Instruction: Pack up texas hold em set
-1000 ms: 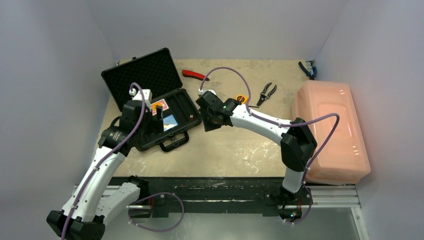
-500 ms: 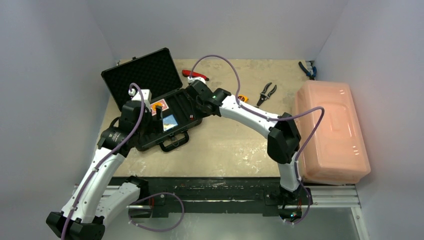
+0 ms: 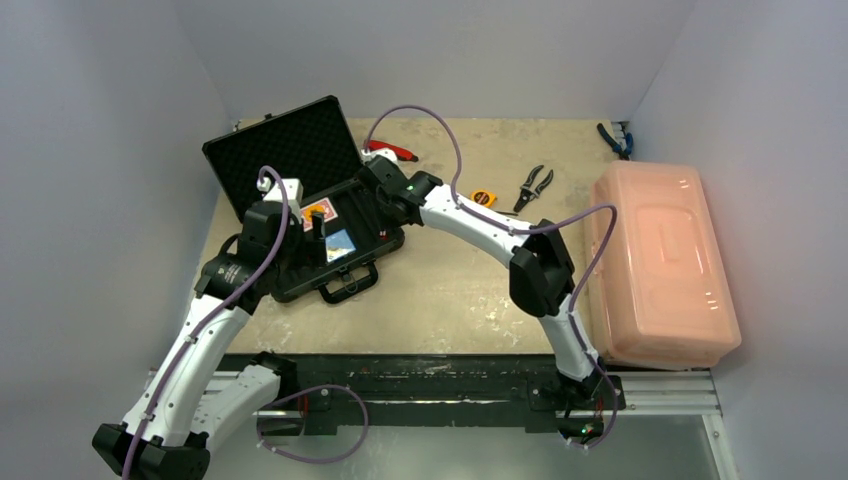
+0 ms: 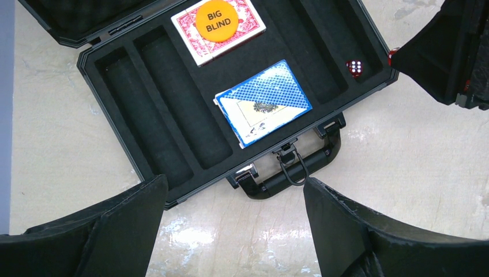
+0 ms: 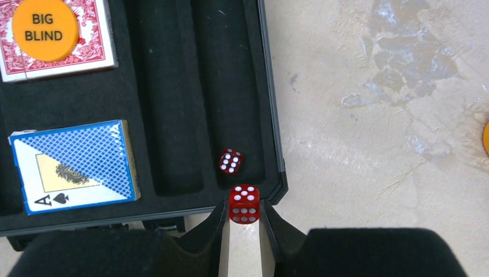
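The black briefcase (image 3: pixel 300 190) lies open at the back left, lid up. In its foam tray lie a red card deck (image 4: pixel 219 30) with an orange "BIG BLIND" disc (image 4: pixel 222 19) on it, a blue card deck (image 4: pixel 263 103) and one red die (image 4: pixel 354 67). My right gripper (image 5: pixel 244 212) is shut on a second red die (image 5: pixel 244 203), held over the case's near right corner beside the die in the slot (image 5: pixel 230 161). My left gripper (image 4: pixel 230 225) is open and empty above the case handle (image 4: pixel 294 173). No blue disc shows.
A pink plastic bin (image 3: pixel 660 265) stands at the right. A red utility knife, black pliers (image 3: pixel 535 186), blue pliers (image 3: pixel 614 138) and a yellow tape measure (image 3: pixel 484 198) lie on the table behind and right of the case.
My right arm has swung left from the table's middle to the case's right end, carrying the red die. The left arm has not moved.
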Controlling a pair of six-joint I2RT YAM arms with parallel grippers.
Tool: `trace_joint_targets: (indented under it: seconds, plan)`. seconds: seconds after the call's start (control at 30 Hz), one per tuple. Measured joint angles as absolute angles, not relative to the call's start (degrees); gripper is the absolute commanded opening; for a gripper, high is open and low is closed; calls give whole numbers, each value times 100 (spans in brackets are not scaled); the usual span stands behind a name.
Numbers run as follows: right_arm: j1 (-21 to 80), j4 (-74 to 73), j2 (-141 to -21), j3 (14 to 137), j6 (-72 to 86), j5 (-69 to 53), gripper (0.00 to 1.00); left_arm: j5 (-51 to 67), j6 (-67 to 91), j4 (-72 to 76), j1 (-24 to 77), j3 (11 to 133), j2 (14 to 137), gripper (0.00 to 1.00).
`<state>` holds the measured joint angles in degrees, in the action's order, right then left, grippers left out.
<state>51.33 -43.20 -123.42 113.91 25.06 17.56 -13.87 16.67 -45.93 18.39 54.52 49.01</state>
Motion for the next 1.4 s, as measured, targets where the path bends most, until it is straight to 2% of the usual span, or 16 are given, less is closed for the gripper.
trace_joint_targets:
  seconds: [0.3, 1.1, 1.4]
  plan:
    - [5103, -4377, -12728, 11824, 2429, 1892, 0, -1387, 1667, -4593, 1839, 5452, 4901, 88]
    - [5061, -4410, -13015, 11644, 2386, 2029, 0, -1385, 1662, -4593, 1839, 5452, 4901, 88]
    - [5068, -4451, -13388, 12053, 2290, 1984, 0, -1387, 1656, -4593, 1839, 5452, 4901, 88]
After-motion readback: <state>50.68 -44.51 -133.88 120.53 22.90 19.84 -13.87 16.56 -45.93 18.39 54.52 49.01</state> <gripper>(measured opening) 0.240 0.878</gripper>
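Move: The right hand already holds one red die and is taking it to the other die, which lies in the case's outer right slot about 2 cm ahead, 2 cm left and 6 cm below. The blue deck lies about 2 cm back and 13 cm left; the red deck with the big blind chip is some 7 cm ahead and 17 cm left, both about 6 cm lower. From the idle left hand, the die in the slot is roughly 13 cm ahead, 14 cm right and 13 cm down. With the red die still pinched between its nearly closed fingertips, the right hand eases about 1.5 cm forward, then sinks a little over 4 cm almost straight down towards the slot where the other die lies, its left side tipping down by some 5 degrees. There it pauses briefly, then creeps on about half a centimetre forward and another centimetre down, ending with the held die just to the right of the lying one, fingers never opening. ##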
